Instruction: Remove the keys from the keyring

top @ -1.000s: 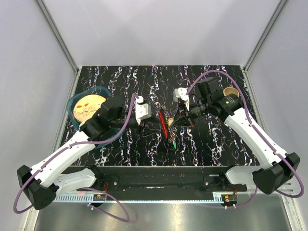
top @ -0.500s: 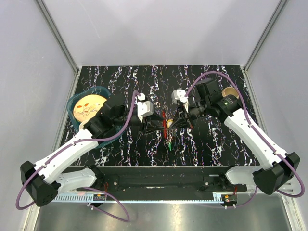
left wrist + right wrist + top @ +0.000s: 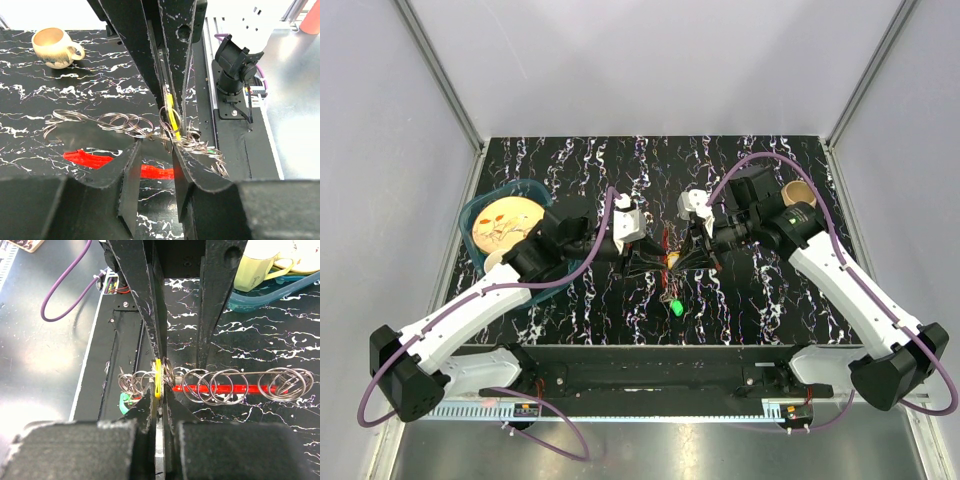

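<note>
The keyring point(image 3: 225, 385) is a chain of grey metal loops with a red piece point(image 3: 252, 388) under it, also visible in the left wrist view as the loops point(image 3: 117, 121). My right gripper point(image 3: 159, 392) point(image 3: 682, 260) is shut on a yellow-headed key point(image 3: 158, 375) and a silver blade at the chain's end. A green-headed key point(image 3: 676, 307) point(image 3: 125, 402) hangs from more loops just beyond. My left gripper point(image 3: 155, 146) point(image 3: 655, 262) faces the right one, jaws apart, its fingertips point(image 3: 134, 144) at the loops beside the yellow-headed key point(image 3: 172, 112).
A teal tray point(image 3: 470, 215) with a patterned plate and a pale mug point(image 3: 252, 270) sits at the left. A tan cup point(image 3: 800, 190) point(image 3: 55, 46) stands at the back right. The table's front edge and arm bases lie close in front of the green key.
The left arm has moved right until its fingers meet the right gripper at the keys, and its jaws have narrowed. The right gripper has stayed shut, barely moving.
</note>
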### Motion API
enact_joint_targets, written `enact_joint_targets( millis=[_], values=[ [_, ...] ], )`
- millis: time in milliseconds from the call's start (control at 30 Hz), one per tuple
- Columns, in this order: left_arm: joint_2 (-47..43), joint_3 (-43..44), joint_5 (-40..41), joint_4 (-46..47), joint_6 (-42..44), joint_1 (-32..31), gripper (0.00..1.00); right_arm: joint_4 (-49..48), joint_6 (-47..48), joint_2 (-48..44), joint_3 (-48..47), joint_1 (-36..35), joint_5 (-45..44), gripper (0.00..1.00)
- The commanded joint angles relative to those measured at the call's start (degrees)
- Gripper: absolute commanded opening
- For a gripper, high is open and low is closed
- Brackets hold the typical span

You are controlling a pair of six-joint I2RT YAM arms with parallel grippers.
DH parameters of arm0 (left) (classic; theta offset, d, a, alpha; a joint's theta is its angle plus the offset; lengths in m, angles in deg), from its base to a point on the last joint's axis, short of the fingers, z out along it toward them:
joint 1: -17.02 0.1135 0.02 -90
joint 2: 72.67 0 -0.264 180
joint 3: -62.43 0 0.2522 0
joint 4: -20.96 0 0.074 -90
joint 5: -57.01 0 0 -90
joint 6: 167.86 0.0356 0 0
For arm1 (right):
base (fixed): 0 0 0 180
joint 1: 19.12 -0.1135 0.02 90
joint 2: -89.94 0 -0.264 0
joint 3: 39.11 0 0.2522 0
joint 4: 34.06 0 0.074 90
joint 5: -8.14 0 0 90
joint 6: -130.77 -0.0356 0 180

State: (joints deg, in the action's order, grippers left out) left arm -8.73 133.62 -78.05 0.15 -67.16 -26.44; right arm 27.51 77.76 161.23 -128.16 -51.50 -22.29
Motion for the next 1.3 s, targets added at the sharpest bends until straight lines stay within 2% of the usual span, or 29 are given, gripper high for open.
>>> enact_joint_targets(
  millis=[0, 333, 367, 500, 767, 900, 1233, 1267],
  values=[
    [-0.1, 3.1, -2.5, 3.0, 0.6, -0.5, 0.32, -3.4, -0.9, -1.6, -0.1, -0.6, 0.8, 0.0],
    [-0.2, 3.4, -2.1, 2.5, 0.9, -1.1, 0.26, -5.5, -3.6, -1.9, 0.7, -0.8, 0.0, 0.0],
    [-0.1, 3.4, -1.9, 2.4, 0.8, -1.2, 0.24, -5.5, -3.9, -1.9, 0.7, -0.9, -0.1, 0.0],
    [-0.3, 3.4, -1.0, 0.5, 1.8, -1.5, 0.0, -6.2, -5.3, -2.6, 0.8, -0.8, -2.8, 0.0],
    [-3.7, 0.9, 1.9, -1.3, 1.7, -1.3, 0.0, -9.7, -13.1, -6.7, 5.3, -0.9, -13.1, 0.0],
    [-4.6, -0.3, 1.2, -0.1, -0.7, -0.7, 0.0, -10.7, -14.5, -8.1, 7.6, -0.9, -14.0, 0.0],
    [-7.8, -4.4, 3.1, 13.3, -10.3, -0.4, 0.0, -27.0, -27.3, -11.3, 19.1, -0.8, -12.3, 0.0],
    [-7.9, -5.0, 3.1, 13.9, -10.5, -0.4, 0.0, -28.4, -28.2, -11.4, 20.2, -0.8, -12.3, 0.02]
  ],
)
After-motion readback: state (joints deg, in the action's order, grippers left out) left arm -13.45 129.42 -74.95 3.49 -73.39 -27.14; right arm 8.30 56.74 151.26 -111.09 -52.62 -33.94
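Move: The keyring's wire loop lies just off the left fingertips, roughly 1 cm to their right and level, neither ahead nor back. The yellow key, in the shut right fingers, is about 2 cm right of the left hand. The red handle hangs some 3 cm ahead, 1 cm right and 4 cm below; the green key is about 6 cm back, 3 cm right and 3 cm below. From the right hand, the loop is about 1 cm to the left, level. Left fingers pinch the wire loop; right hand, still gripping the yellow key, draws down about 3 cm, turning clockwise. ##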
